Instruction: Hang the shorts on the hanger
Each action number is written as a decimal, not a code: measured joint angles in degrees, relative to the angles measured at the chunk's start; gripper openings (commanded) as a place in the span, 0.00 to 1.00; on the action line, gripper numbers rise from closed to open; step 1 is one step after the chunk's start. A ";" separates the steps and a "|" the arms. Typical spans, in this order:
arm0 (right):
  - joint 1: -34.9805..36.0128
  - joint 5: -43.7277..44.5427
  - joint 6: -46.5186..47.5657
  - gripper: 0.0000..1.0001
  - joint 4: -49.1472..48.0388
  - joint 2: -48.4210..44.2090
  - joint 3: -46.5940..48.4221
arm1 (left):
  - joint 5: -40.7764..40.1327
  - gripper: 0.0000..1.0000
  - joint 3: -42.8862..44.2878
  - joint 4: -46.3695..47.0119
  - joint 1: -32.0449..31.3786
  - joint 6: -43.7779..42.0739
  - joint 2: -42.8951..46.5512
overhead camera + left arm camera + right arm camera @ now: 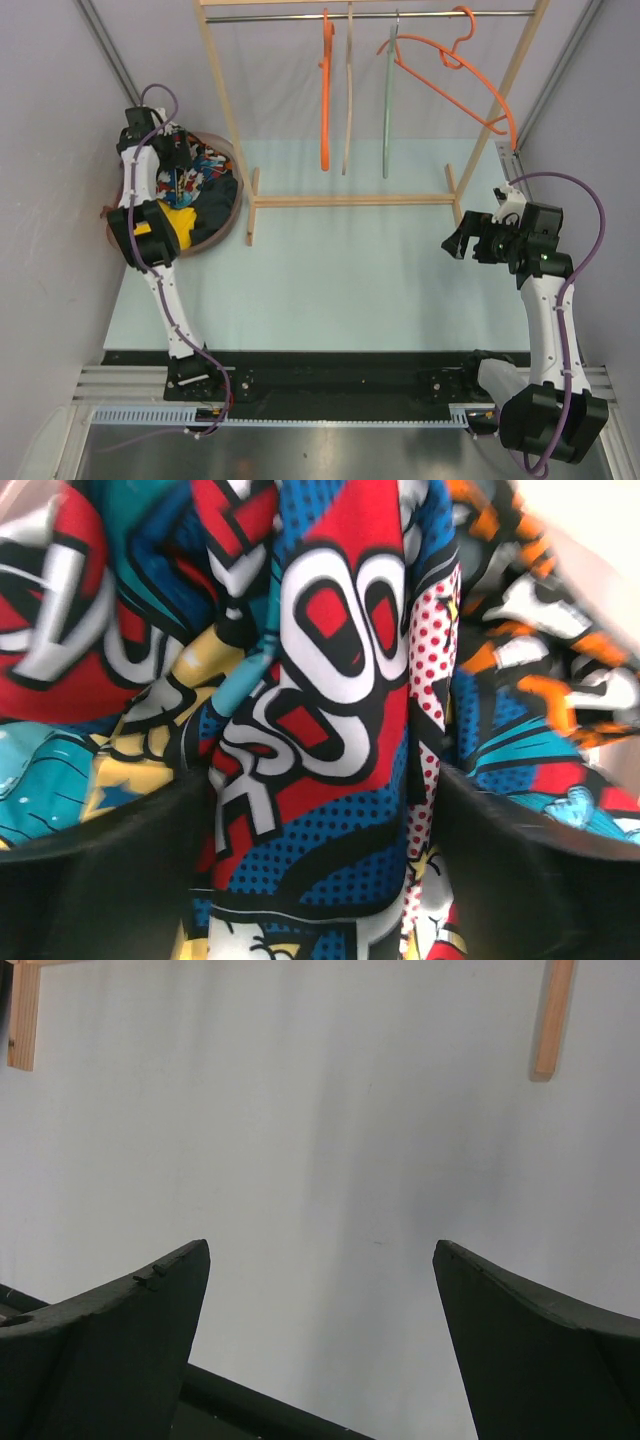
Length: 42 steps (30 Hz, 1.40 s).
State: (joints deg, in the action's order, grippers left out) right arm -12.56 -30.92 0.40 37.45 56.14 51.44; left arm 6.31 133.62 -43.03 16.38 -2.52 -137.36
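Observation:
The comic-print shorts [207, 168] lie crumpled in a round brown basket [236, 214] at the table's far left. My left gripper [182, 160] reaches down into the basket. In its wrist view the shorts [330, 680] fill the frame, and a fold of them stands between the widely spread jaws of the left gripper [325, 780], which is open. The wide thin-rod orange hanger [470, 85] hangs tilted at the right end of the rail. My right gripper [458, 240] hovers open over the table at the right, and nothing lies between the fingers of the right gripper [322, 1255].
A wooden rack [350, 200] stands at the back, carrying a thicker orange hanger [326, 100], a beige one [348, 100] and a pale green one [388, 110]. A yellow garment [180, 222] and an orange-black-white patterned one [540, 610] share the basket.

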 measured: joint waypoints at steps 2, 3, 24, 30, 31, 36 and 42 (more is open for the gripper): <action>-0.02 0.00 0.00 1.00 -0.02 0.00 0.00 | -0.70 0.37 0.02 -1.03 -0.02 -0.50 -0.50; -0.02 0.00 0.02 1.00 0.00 0.00 0.00 | -0.85 0.26 0.11 -1.64 -0.07 -0.87 -0.52; -0.07 -3.08 3.91 1.00 4.44 -3.58 4.68 | 16.65 0.00 1.46 -11.47 -1.25 -5.46 43.34; -0.07 -4.63 5.01 1.00 5.64 -4.52 6.73 | 25.29 0.00 1.03 -14.23 -1.75 -3.37 53.81; -0.07 -4.92 5.20 1.00 5.75 -4.57 7.04 | 26.73 0.00 0.42 -14.45 -1.79 -2.56 55.06; -0.07 -6.08 5.68 1.00 6.51 -4.70 8.04 | 33.09 0.00 -8.48 -14.25 -2.21 1.18 61.48; -0.07 -6.91 5.86 1.00 7.56 -5.55 8.04 | 43.67 0.00 -26.58 -14.14 -3.63 2.45 67.52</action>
State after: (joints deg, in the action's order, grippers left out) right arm -12.62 -37.82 6.26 45.01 50.59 59.48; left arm 49.98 107.04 -57.17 12.75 -0.08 -69.84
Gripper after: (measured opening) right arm 0.994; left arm 0.020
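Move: The left hand, wide open and pointing forward and steeply down, is in the basket with the patterned shorts bunched between its fingers, their middle roughly 2 cm to its right and 3 cm lower. An orange-black cloth lies about 4 cm ahead and 8 cm right, the dark cloth some 13 cm back and 12 cm right, and the yellow cloth about 17 cm back and 1 cm right. From the right hand the shorts lie about 28 cm ahead, 68 cm left and 10 cm lower. The left hand dips barely a centimetre, pinches shut on a fold of the shorts, then sweeps them fast up out of the basket, about 40 cm high, while drawing back some 30 cm and to its right, the wrist tipping the fingers upward and turning clockwise. Past the top it sinks a little, still going right and holding the fold between closed fingers; meanwhile the open right hand only rises slightly over the bare table. ##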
